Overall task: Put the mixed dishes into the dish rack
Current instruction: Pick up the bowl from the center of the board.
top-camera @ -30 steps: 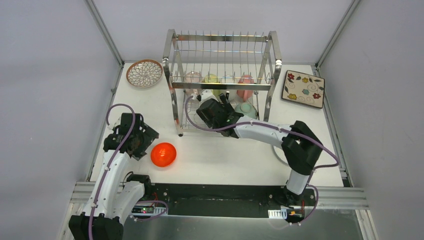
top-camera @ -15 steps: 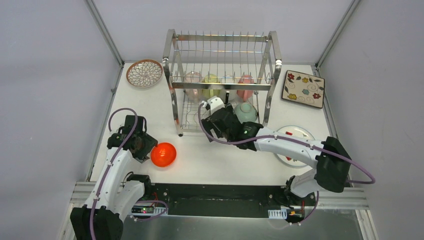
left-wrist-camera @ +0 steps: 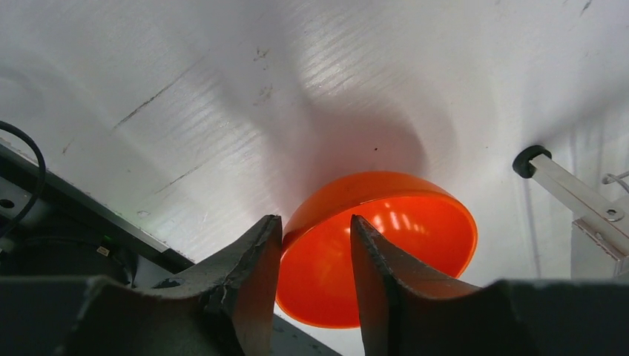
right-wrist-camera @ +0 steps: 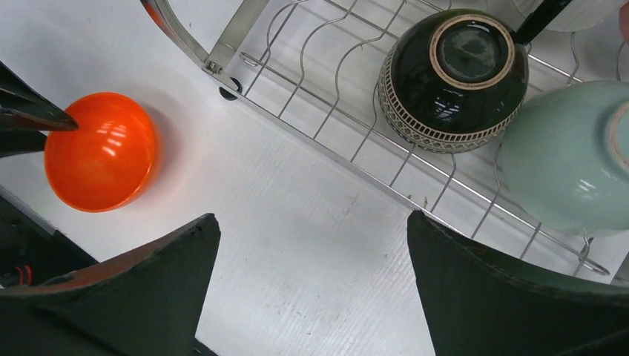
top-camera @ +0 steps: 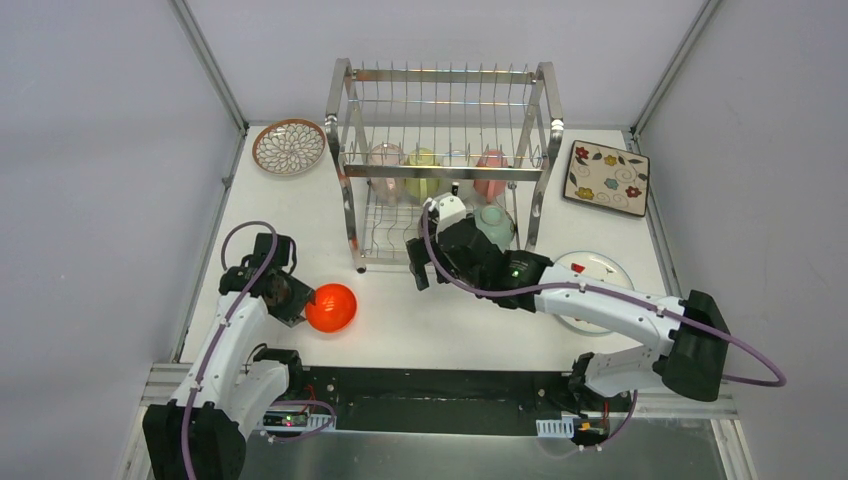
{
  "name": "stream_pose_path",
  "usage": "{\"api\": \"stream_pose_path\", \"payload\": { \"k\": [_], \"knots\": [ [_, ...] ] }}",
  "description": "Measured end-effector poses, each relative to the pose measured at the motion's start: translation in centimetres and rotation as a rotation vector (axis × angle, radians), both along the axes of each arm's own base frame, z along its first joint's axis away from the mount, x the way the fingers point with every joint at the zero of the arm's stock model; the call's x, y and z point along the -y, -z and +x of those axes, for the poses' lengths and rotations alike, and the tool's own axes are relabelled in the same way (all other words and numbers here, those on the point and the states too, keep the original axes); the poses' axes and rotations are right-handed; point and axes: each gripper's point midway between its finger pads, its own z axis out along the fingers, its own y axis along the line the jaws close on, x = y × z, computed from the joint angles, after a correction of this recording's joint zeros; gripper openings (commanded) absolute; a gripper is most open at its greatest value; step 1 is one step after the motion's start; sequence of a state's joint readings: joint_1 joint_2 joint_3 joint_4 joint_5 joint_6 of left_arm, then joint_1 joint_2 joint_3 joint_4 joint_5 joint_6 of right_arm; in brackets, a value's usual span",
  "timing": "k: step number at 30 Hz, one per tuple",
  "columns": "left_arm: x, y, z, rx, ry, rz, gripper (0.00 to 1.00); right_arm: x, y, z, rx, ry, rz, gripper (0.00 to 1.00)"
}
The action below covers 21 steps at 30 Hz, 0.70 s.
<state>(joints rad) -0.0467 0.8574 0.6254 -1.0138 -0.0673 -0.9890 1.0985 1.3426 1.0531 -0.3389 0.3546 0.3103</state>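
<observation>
An orange bowl (top-camera: 330,307) sits upright on the table at the front left. My left gripper (top-camera: 298,300) straddles its near rim. In the left wrist view the left gripper (left-wrist-camera: 315,220) has one finger outside the orange bowl (left-wrist-camera: 415,222) and one inside, with a gap still showing. My right gripper (top-camera: 432,268) hangs open and empty just in front of the dish rack (top-camera: 445,75). In the right wrist view the right gripper (right-wrist-camera: 311,216) is over bare table. A dark green bowl (right-wrist-camera: 452,70) and a mint bowl (right-wrist-camera: 567,156) sit upside down on the rack's lower wires.
Pastel cups (top-camera: 422,160) line the rack's lower level at the back. A petal-pattern plate (top-camera: 288,146) lies at the back left, a square floral plate (top-camera: 606,177) at the back right. A white plate (top-camera: 590,270) is partly under my right arm. The rack's front post (top-camera: 357,262) stands near the orange bowl.
My left gripper has moved onto the orange bowl's rim and narrowed its jaws around it. My right arm has drawn back out of the rack, its jaws wider.
</observation>
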Motion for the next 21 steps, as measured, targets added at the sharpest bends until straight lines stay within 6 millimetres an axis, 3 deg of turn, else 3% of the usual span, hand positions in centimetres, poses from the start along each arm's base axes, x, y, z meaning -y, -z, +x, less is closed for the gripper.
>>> {"api": "stream_pose_path", "payload": {
  "k": [5,8,12,16,21],
  "knots": [
    [0.6,1.1,-0.5,-0.033,-0.001,-0.036,0.33,0.6,-0.8,-0.5,-0.019,0.041,0.064,0.99],
    [1.0,1.7,-0.7,-0.051,0.008,-0.049,0.15,1.0,-0.9,-0.7,-0.03,0.061,0.089,0.99],
    [1.5,1.8,-0.5,-0.041,0.025,-0.072,0.02,1.2,-0.5,-1.1,-0.051,0.07,0.113,0.98],
    [1.8,1.6,-0.1,-0.016,0.033,-0.085,0.0,0.6,0.1,-1.8,-0.095,0.058,0.152,0.96],
    [2.5,1.0,-0.1,0.012,0.06,-0.119,0.0,-1.7,0.3,-3.3,-0.196,0.04,0.295,0.96]
  ]
}}
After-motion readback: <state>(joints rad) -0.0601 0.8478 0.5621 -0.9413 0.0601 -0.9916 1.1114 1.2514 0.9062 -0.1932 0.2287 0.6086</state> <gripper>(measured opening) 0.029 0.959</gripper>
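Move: The red bowl's middle lies about 5 cm to the right of the left gripper, 2 cm ahead and some 4 cm below, its near-left rim already between the half-open fingers. The dish rack's front-left foot stands about 12 cm to the right of that gripper and 11 cm ahead. From the open right gripper, the bowl is roughly 19 cm left, 5 cm back and 14 cm below; the dark bowl in the rack is about 12 cm ahead and 6 cm right. Ease the left gripper down a little under 2 cm and shut its fingers to pinch the bowl's rim, one finger inside and one outside, then draw slightly up again, drifting about 2.5 cm right in all. Bring the open right gripper back some 3 cm, away from the rack, first a touch right, then left towards the bowl, rolling and tipping it about 20 degrees. ##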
